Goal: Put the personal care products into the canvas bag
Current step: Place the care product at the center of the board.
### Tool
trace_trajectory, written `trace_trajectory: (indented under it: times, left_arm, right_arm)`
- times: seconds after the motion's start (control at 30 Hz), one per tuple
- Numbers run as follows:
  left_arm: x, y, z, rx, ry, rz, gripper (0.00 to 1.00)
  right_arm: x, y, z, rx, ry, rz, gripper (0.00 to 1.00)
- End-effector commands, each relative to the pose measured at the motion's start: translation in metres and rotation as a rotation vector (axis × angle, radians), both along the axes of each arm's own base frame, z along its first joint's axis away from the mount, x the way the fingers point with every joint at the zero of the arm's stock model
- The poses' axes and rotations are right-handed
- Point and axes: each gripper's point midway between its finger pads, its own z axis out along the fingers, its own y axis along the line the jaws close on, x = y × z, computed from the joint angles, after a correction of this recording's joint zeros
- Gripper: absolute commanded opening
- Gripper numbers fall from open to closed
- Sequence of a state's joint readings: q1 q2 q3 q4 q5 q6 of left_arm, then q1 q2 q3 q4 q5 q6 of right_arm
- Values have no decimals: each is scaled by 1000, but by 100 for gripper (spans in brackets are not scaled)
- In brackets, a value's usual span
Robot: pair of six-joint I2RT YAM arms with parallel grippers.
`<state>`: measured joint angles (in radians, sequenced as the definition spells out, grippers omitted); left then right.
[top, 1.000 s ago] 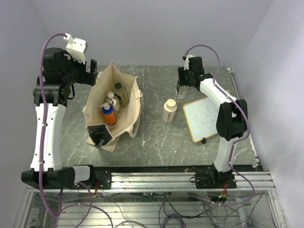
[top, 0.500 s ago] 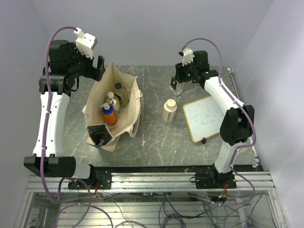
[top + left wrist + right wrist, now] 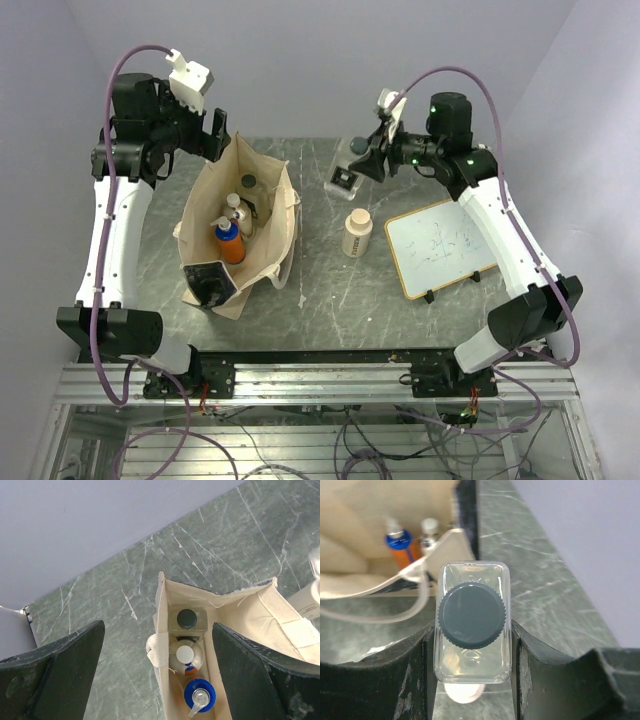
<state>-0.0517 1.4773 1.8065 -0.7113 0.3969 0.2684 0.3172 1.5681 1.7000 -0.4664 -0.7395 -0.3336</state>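
The beige canvas bag [image 3: 262,255] stands open at the left. Inside it are a clear bottle with a dark cap [image 3: 248,183], a silvery bottle with a white cap [image 3: 233,201] and an orange bottle with a blue pump top [image 3: 230,242]. The left wrist view shows them in a row: dark cap [image 3: 187,618], white cap [image 3: 185,654], blue top [image 3: 199,695]. My left gripper [image 3: 216,135] is open and empty above the bag's far end. My right gripper [image 3: 352,172] is shut on a second clear dark-capped bottle [image 3: 472,615], held in the air right of the bag. The cream wide-lidded bottle [image 3: 357,232] stands on the table.
The wood-framed whiteboard [image 3: 440,248] lies at the right on the green stone table [image 3: 330,290]. The bag's strap handle [image 3: 385,617] hangs toward the right gripper. The back wall is close behind both grippers.
My right gripper has risen and moved left toward the bag with the clear bottle in it. My left gripper has shifted right, over the bag's far end.
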Motion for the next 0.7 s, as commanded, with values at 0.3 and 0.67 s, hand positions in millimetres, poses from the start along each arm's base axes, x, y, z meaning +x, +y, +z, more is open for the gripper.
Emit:
trace_trajectory:
  times: [0.3, 0.67]
  left_arm:
    - [-5, -25, 14, -5, -44, -96, 99]
    - [-33, -57, 1, -14, -9, -234, 99]
  right_arm:
    - [-125, 92, -44, -112, -62, 500, 0]
    - [-143, 114, -118, -180, -74, 576, 0]
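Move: The right hand holds the clear bottle with the dark cap. The bare table it is heading for, just right of the canvas bag's near half, is about 16 cm back, 9 cm left and 30 cm down. The white bottle stands almost straight below, 26 cm down and 1 cm back; the bag's middle is some 27 cm left, level fore and aft and 20 cm lower. From the empty left hand that bare patch is roughly 18 cm back, 21 cm right and 34 cm down. Keeping its grip on the clear bottle, the right hand draws back about 15 cm and leftward about 9, sinking ever more steeply some 15 cm towards the bare table beside the bag; the wrist swings roughly 30 degrees counter-clockwise and its fingers dip. The left hand, open and empty, drifts about 4 cm right above the bag. ##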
